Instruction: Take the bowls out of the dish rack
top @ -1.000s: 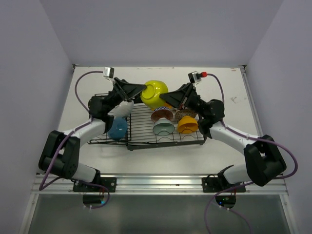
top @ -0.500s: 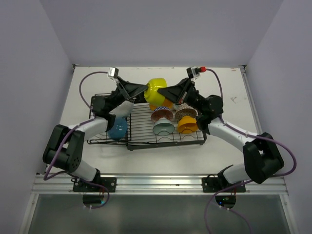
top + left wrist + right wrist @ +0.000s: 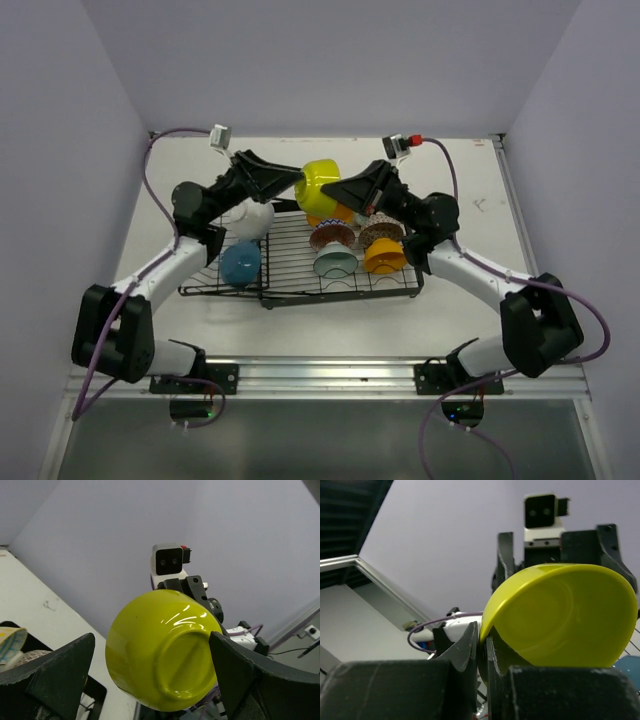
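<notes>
A yellow-green bowl point(image 3: 320, 185) hangs in the air above the back of the black wire dish rack point(image 3: 300, 287). My right gripper point(image 3: 329, 191) is shut on its rim, and in the right wrist view the rim of the bowl point(image 3: 565, 615) is pinched between the fingers of the right gripper point(image 3: 482, 636). My left gripper point(image 3: 298, 178) is open. The left wrist view shows the underside of the bowl point(image 3: 165, 650) between the spread fingers of the left gripper point(image 3: 152, 645). White point(image 3: 255, 218), blue point(image 3: 241, 263), pale teal point(image 3: 336, 263) and orange point(image 3: 385, 257) bowls sit in the rack.
Two patterned bowls point(image 3: 332, 236) point(image 3: 381, 233) and an orange-yellow one point(image 3: 342, 212) also sit in the rack, under the held bowl. Walls close in the white table point(image 3: 470, 260) at the back and on both sides. Purple cables loop over both arms.
My left gripper has opened wide and let go of the yellow-green bowl, and its arm has risen. My right gripper has shut on the bowl's rim. The bowl has risen slightly.
</notes>
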You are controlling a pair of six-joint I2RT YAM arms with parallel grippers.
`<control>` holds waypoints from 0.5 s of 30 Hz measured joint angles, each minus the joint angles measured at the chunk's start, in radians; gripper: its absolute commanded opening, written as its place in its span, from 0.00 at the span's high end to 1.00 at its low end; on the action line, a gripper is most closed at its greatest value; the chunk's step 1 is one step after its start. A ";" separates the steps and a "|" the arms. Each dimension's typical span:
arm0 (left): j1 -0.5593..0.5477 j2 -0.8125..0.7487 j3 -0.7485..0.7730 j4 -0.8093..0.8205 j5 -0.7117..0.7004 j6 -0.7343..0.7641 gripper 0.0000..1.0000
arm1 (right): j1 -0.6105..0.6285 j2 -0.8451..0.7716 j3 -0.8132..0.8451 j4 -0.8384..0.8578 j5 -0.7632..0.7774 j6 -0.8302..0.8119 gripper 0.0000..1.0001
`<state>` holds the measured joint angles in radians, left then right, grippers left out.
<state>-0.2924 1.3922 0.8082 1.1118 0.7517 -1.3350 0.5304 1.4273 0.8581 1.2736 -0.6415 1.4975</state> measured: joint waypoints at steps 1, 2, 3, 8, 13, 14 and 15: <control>0.009 -0.026 0.022 -0.059 0.004 0.042 0.00 | -0.003 -0.011 0.000 -0.026 -0.009 -0.031 1.00; 0.022 -0.052 0.048 -0.133 0.007 0.093 0.00 | -0.006 -0.026 0.001 -0.061 -0.017 -0.060 1.00; 0.039 -0.079 0.080 -0.222 -0.001 0.150 0.00 | -0.009 -0.040 0.004 -0.097 -0.025 -0.090 1.00; 0.094 -0.201 0.230 -0.655 -0.151 0.436 0.00 | -0.055 -0.165 0.139 -0.636 0.016 -0.447 1.00; 0.093 -0.317 0.264 -0.966 -0.365 0.686 0.00 | -0.100 -0.195 0.384 -1.154 0.237 -0.846 1.00; 0.093 -0.328 0.264 -1.009 -0.398 0.716 0.00 | -0.113 -0.190 0.413 -1.213 0.272 -0.894 1.00; 0.093 -0.337 0.264 -1.058 -0.440 0.755 0.00 | -0.131 -0.179 0.446 -1.278 0.316 -0.945 1.00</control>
<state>-0.1997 1.0554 1.0725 0.0536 0.3115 -0.5804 0.3992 1.2484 1.3041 -0.0044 -0.3252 0.5522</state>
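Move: Some 14 cm to the left hand's left and 9 cm ahead sits the white bowl, about 28 cm below; the blue bowl is 16 cm left and 4 cm back, equally low. The right hand already holds the green bowl by its rim; bare table beyond the rack's right end lies roughly 32 cm ahead, 22 cm right and 38 cm below, with the pale bowl 20 cm ahead, 14 cm right and 33 cm below. Keeping its pinch on the green bowl's rim, the right hand swings about 10 cm forward and 7 cm right at nearly level height, turning clockwise as its fingers dip from their upward slant. The left hand, already open, draws away about 10 cm left and a little forward, rises some 5 cm before sinking again, and turns counter-clockwise with fingers tipping down, coming nearer the white bowl. ##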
